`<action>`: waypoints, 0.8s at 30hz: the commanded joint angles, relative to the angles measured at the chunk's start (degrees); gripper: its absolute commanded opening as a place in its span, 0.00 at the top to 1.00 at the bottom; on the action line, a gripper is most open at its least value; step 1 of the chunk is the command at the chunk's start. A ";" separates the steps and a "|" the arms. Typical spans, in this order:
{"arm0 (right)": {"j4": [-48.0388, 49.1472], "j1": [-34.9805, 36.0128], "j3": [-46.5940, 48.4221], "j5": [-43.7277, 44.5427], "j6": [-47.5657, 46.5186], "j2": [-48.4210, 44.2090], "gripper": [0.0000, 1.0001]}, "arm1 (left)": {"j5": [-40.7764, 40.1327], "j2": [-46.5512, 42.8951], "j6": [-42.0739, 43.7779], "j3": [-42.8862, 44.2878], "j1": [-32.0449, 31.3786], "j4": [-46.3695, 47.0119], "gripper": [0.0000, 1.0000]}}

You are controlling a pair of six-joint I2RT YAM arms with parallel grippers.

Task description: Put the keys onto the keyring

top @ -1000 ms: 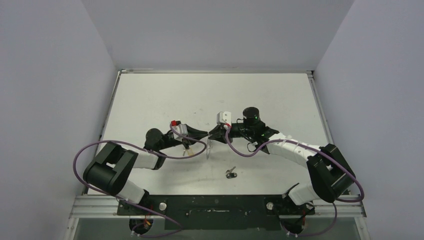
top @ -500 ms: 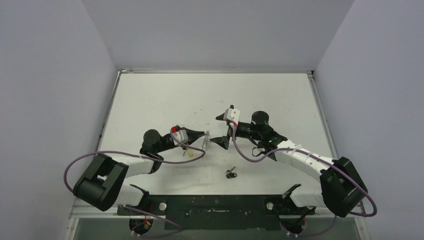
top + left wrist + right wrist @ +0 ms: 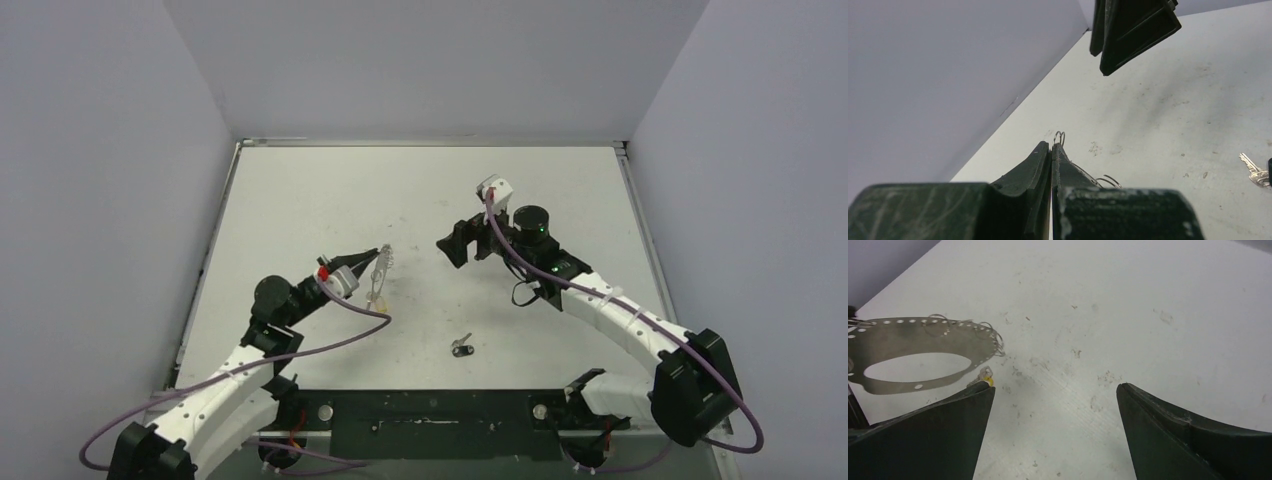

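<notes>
My left gripper (image 3: 376, 254) (image 3: 1052, 145) is shut on the keyring (image 3: 381, 268), a flat silvery plate with an oval opening and small wire rings (image 3: 1059, 137) along its edge. In the right wrist view the keyring (image 3: 908, 330) shows at the left. A yellow-headed key (image 3: 377, 298) (image 3: 987, 381) lies on the table below it. My right gripper (image 3: 453, 240) (image 3: 1055, 390) stands open and empty, well to the right of the keyring. The black-headed key (image 3: 461, 346) (image 3: 1254, 170) lies flat on the table, near the front.
The white table (image 3: 560, 200) is scuffed and walled on three sides by grey panels. Purple cables (image 3: 350, 325) loop along both arms. In the left wrist view, the right gripper's black fingers (image 3: 1128, 35) hang at the top.
My right gripper has opened and drawn back to the right and farther away. The left arm has pulled left with the keyring, the yellow key staying on the table. The black key has not moved.
</notes>
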 commanded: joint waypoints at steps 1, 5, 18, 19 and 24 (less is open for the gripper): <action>-12.57 -2.97 5.30 3.55 10.35 3.92 0.00 | -6.92 -7.49 2.90 2.76 -0.28 -15.89 1.00; -19.37 -3.06 6.23 -0.67 9.92 6.75 0.00 | -8.09 -12.17 2.40 3.29 -0.37 -21.08 1.00; -43.39 26.75 8.45 39.56 8.79 8.91 0.24 | -14.23 -19.24 2.68 6.94 -0.46 -34.78 1.00; -45.05 29.27 8.63 42.09 10.24 9.09 0.27 | -14.30 -19.19 2.51 6.81 -0.46 -34.65 1.00; -51.20 40.50 9.58 49.70 16.33 11.47 0.33 | -14.31 -18.28 2.26 6.70 -0.50 -33.68 1.00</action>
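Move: The dark-fobbed keys lie on the table about 10 cm back from the open right hand, 1 cm to its right and some 19 cm below. The keyring plate in the left fingers is roughly 13 cm left of the right hand, 3 cm back and 4 below; the yellow key is 13 cm left, 1 cm back, 20 below. From the left hand the fobbed keys are about 15 cm right, 5 back, 22 below. Right hand swings back and down, 14 cm each, towards the keys, tipping down, part-closing; left carries plate leftward. ##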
